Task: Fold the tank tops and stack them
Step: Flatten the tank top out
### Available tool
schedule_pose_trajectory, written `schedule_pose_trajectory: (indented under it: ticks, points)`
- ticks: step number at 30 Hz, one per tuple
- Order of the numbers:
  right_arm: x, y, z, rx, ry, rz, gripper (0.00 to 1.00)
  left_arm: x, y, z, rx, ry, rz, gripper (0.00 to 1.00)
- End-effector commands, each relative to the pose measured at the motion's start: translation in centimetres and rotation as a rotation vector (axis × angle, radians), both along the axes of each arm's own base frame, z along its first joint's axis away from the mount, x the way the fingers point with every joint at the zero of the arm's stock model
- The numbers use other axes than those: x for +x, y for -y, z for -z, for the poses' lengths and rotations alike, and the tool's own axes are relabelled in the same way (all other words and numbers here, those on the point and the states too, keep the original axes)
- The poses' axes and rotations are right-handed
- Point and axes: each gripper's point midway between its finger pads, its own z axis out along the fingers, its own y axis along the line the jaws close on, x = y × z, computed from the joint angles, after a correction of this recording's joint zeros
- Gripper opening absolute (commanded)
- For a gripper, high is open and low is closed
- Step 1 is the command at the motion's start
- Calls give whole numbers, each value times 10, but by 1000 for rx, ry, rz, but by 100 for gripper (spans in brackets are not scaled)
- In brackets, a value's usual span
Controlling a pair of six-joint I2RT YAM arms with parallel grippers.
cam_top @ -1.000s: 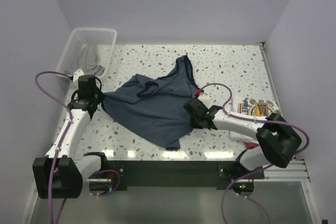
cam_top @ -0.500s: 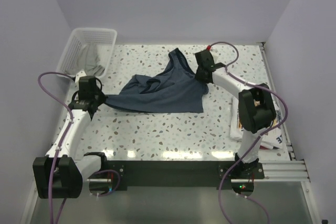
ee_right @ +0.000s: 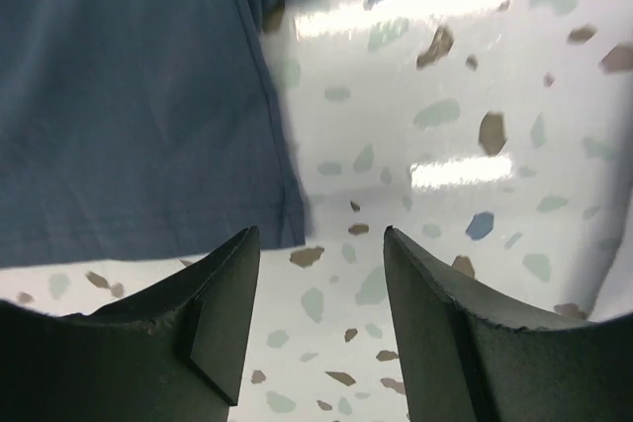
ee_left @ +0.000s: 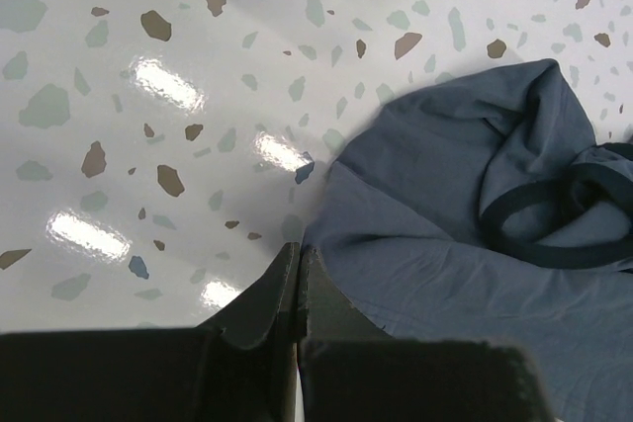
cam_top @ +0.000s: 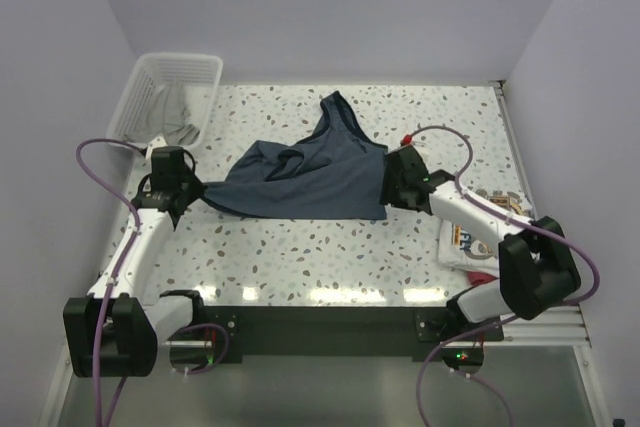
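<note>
The slate-blue tank top (cam_top: 310, 182) lies folded in a wide band across the middle of the table, one navy-trimmed strap pointing to the far side. My left gripper (cam_top: 190, 190) is shut on its left corner, and the left wrist view shows the cloth (ee_left: 445, 214) running up to my closed fingertips (ee_left: 299, 249). My right gripper (cam_top: 390, 182) hangs open just off the cloth's right edge. In the right wrist view its jaws (ee_right: 321, 234) stand apart over bare table beside the blue hem (ee_right: 129, 96). The white tank top (cam_top: 462, 244) lies folded at the right, partly under my right arm.
A white mesh basket (cam_top: 205, 72) stands at the far left corner with a grey cloth (cam_top: 180, 112) in it. Walls close in the table on the left, back and right. Purple cables loop from both arms.
My right gripper carried the blue top's near edge to the far side, then drew back to the right edge and opened, letting the cloth go. The left gripper has stayed put.
</note>
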Motion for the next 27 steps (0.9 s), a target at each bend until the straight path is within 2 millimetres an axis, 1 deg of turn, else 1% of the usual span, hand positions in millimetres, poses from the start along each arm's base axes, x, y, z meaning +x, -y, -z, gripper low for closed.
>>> schedule_pose_trajectory:
  ticks: [1,4,7,9,11,14,17,18,20,21,23,24,25,26,27]
  points:
    - [-19,-13,31,64,-66,-12,57,8,2,-8,-17,43,5,0]
    - [-16,-20,42,88,-71,-18,57,8,3,-7,-21,44,11,0]
    - [-12,-30,48,120,-83,-30,56,7,3,-7,-18,45,15,0]
    - [-14,-35,54,132,-95,-29,56,6,3,-7,-17,45,17,0]
    - [-15,-37,61,128,-106,-31,56,5,3,-6,-17,45,15,0]
    - [-17,-37,67,124,-114,-20,53,4,3,-6,-16,45,16,0]
    - [-21,-33,72,104,-125,-4,42,4,3,-6,-15,44,19,0]
    - [-23,-30,74,94,-131,4,32,4,3,-6,-15,42,19,0]
    - [-26,-25,76,71,-139,14,26,5,4,-8,-19,49,23,0]
    - [-30,-22,77,65,-149,19,17,5,5,-8,-22,49,25,0]
    - [-32,-21,73,64,-149,16,5,5,6,-9,-26,52,32,0]
    - [-30,-21,62,68,-131,16,0,7,9,-11,-33,59,49,0]
    - [-28,-21,52,70,-112,16,0,7,11,-12,-36,62,61,0]
    - [-24,-18,41,60,-88,16,0,10,14,-17,-46,74,80,0]
    - [-21,-18,25,56,-73,13,0,10,16,-21,-51,81,90,0]
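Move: The tank top's free hem corner, the right one, lies about 3 cm left of the right hand, 1 cm nearer the base and 6 cm below. From that hand the folded shirts lie some 20 cm right and 4 cm back, the armhole loop about 25 cm left and 12 cm ahead, the strap ends 25 cm ahead and 12 cm left. From the left hand, that corner is roughly 38 cm right, 3 cm nearer and 9 cm down. The tank top's free hem corner is what the right hand goes down for: open fingers sink about 6 cm and slightly back to the table, slide some 3 cm left and a little forward to the corner, then shut and pinch it, ending with a slight draw back. The left hand keeps the other end of the hem pinched above the table, almost still. ##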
